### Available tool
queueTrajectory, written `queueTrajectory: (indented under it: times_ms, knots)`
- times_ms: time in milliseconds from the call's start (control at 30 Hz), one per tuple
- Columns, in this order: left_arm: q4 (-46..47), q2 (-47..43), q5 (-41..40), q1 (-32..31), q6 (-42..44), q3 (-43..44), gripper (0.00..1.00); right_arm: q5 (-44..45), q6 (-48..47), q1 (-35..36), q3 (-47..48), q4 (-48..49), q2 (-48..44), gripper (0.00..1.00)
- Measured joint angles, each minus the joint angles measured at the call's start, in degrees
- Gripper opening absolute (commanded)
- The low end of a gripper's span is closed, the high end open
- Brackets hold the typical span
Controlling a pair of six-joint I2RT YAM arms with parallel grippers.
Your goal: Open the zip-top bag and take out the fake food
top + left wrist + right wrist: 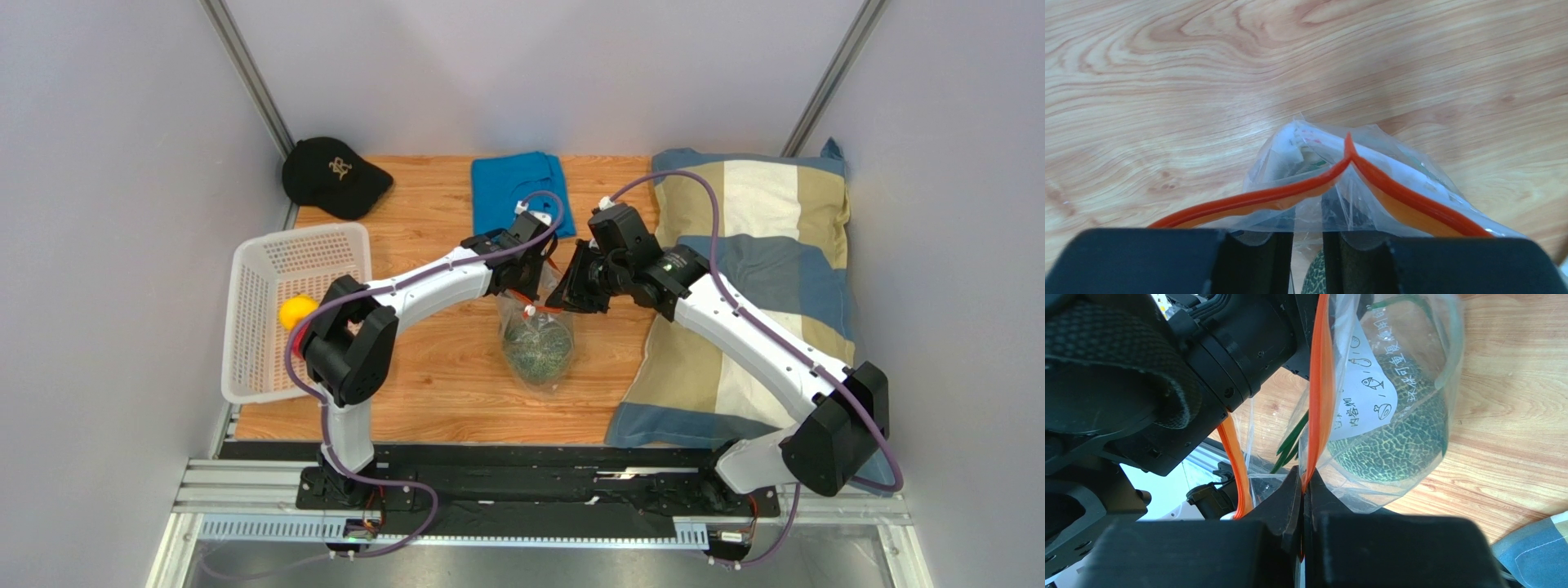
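The zip-top bag hangs over the wooden table between both grippers, its orange-red zip strip spread apart in a V. Inside it lies the green melon-like ball with green stems. My right gripper is shut on one side of the zip strip. My left gripper sits at the bag's mouth, its jaws a narrow gap apart, with clear film and the ball showing in the gap. A yellow round fruit rests in the white basket.
A black cap lies at the back left and a folded blue cloth at the back middle. A striped pillow covers the table's right side. The basket overhangs the left edge.
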Motion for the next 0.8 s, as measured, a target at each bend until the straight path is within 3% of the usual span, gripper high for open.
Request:
queueTrajectory:
  times_ms: [100, 200, 400, 600, 800]
  knots:
    - [-2.16, 0.11, -1.42, 0.0, 0.83, 0.46, 0.12, -0.04, -0.07, -0.02, 0.0, 0.0, 0.04, 0.0]
    - [-4.24, 0.35, -1.25, 0.0, 1.46, 1.88, 0.2, -0.17, -0.11, -0.02, 0.0, 0.0, 0.04, 0.0]
    - [-7.65, 0.28, 0.52, -0.2, 1.92, 3.28, 0.22, 0.55, -1.18, 0.0, 0.46, -1.25, 0.04, 0.0]
    - [-12.07, 0.37, 0.98, -1.49, 2.8, 6.88, 0.06, 5.22, -3.76, 0.35, 3.3, -5.57, 0.0, 0.0]
    - [-17.38, 2.95, 0.28, -4.2, 4.11, 14.53, 0.04, 10.75, -5.6, 1.42, 4.83, -9.38, -0.46, 0.0]
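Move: The scallions lie in the bag under the left hand, about 6 cm back, 2 cm to its left and 4 cm lower. The melon is some 10 cm back of that hand, 2 cm to its right and also 4 cm lower; the blue cloth is about 23 cm ahead and 3 cm left. From the right hand, which holds the zip rim, the scallions lie roughly 4 cm ahead, 5 cm left and 16 cm below. With its pads still clamped on the orange zip rim, the right hand waits, then carries it about 3 cm right, tilting some 10 degrees. The left fingers, working in the bag's mouth, narrow, part slightly, then close nearly shut by the scallions; that hand draws back over 2 cm, then rises 3–4 cm and veers right, turning a little clockwise. ##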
